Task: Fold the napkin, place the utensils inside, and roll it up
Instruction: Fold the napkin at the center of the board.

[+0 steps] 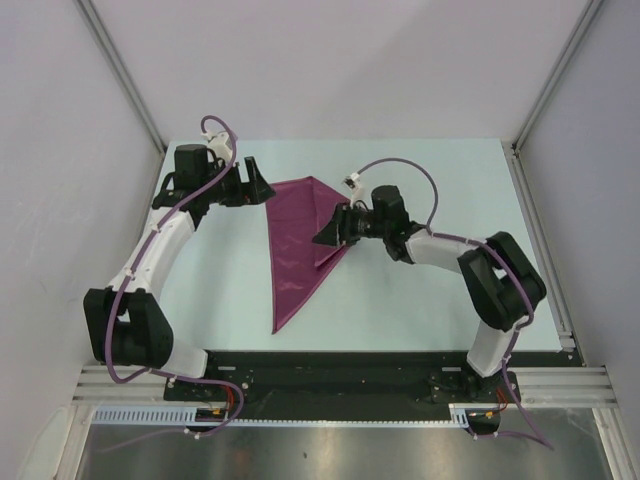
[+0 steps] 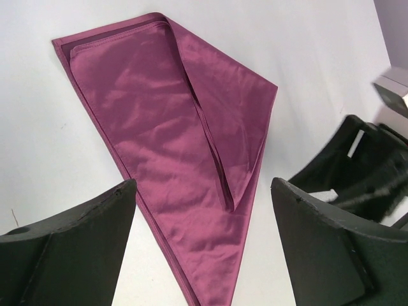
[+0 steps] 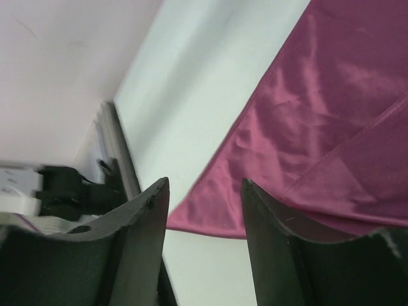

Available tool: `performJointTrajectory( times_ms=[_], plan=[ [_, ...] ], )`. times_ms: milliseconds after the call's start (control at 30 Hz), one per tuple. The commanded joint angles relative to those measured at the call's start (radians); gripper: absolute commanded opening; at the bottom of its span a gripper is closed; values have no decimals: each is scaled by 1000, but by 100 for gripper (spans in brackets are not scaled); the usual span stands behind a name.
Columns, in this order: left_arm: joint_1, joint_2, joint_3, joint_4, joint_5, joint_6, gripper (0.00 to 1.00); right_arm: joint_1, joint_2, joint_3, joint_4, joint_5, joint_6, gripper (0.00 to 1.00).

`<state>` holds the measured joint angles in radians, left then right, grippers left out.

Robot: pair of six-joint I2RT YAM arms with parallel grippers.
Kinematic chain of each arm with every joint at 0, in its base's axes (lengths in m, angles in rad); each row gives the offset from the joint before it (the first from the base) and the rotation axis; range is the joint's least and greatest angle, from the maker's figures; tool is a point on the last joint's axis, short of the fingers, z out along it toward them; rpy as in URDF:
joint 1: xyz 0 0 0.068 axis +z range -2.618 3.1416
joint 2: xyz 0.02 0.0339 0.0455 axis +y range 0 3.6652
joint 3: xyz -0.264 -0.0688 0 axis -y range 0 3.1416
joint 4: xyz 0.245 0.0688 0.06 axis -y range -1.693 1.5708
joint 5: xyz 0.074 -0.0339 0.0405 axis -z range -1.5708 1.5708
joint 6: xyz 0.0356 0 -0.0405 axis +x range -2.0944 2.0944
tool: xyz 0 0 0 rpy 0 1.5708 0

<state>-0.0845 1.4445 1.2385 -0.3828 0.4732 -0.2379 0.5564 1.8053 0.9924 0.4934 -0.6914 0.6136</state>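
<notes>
The plum napkin [image 1: 300,245] lies flat on the table, folded into a long triangle with its narrow tip toward the arm bases. In the left wrist view the napkin [image 2: 172,146] shows a folded-over strip along its right side. My left gripper [image 1: 262,185] sits at the cloth's far left corner; the left gripper [image 2: 204,183] is open above the wide end, holding nothing. My right gripper [image 1: 322,238] hovers over the cloth's right edge. The right gripper [image 3: 204,182] is open and empty, with the napkin [image 3: 319,115] just beyond its fingers. The utensils are out of view.
The pale table [image 1: 420,290] is boxed in by grey walls with a metal rail [image 1: 540,240] along its right edge. The right arm's gripper shows as a dark shape [image 2: 370,166] in the left wrist view. The left arm [image 3: 64,191] shows in the right wrist view.
</notes>
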Motion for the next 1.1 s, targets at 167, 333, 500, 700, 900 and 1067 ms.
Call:
performJointTrajectory(
  times_ms=[167, 333, 500, 700, 900, 1067],
  plan=[
    [8, -56, -4, 16, -34, -1, 91, 369, -100, 146, -556, 393, -610, 54],
    [8, -64, -5, 13, -51, 3, 91, 536, -40, 183, -622, 549, -666, 54],
    [9, -58, -5, 12, -44, 0, 91, 690, 17, 202, -628, 690, -722, 55],
    [8, -61, -4, 12, -39, -3, 91, 770, 66, 207, -607, 871, -771, 54],
    [9, -64, -4, 10, -44, -1, 91, 804, 94, 186, -540, 992, -818, 54],
    [11, -62, -1, 10, -38, -1, 91, 818, 120, 196, -519, 1006, -867, 53]
  ],
)
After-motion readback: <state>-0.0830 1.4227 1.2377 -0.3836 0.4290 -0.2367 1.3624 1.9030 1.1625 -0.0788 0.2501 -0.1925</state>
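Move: The napkin's near corner lies about 19 cm back, 12 cm to the left and 12 cm below the half-open right hand. The folded flap's tip is some 5 cm back and 3 cm left of that hand, and the napkin's right corner about 8 cm ahead and 11 cm right, both also on the board. From the left hand, the near corner is roughly 26 cm back, 6 cm right and 21 cm below. After a slight lift, the right hand leaves the folded flap and sweeps about 18 cm back towards the robot and some 8 cm left, sinking about 10 cm to come low over the board beside the napkin's near corner, easing to a stop there. On the way the wrist rolls and tips the fingers from nearly level, pointing left, to roughly 45 degrees down, while the fingers stay half open and don't close on the cloth. ##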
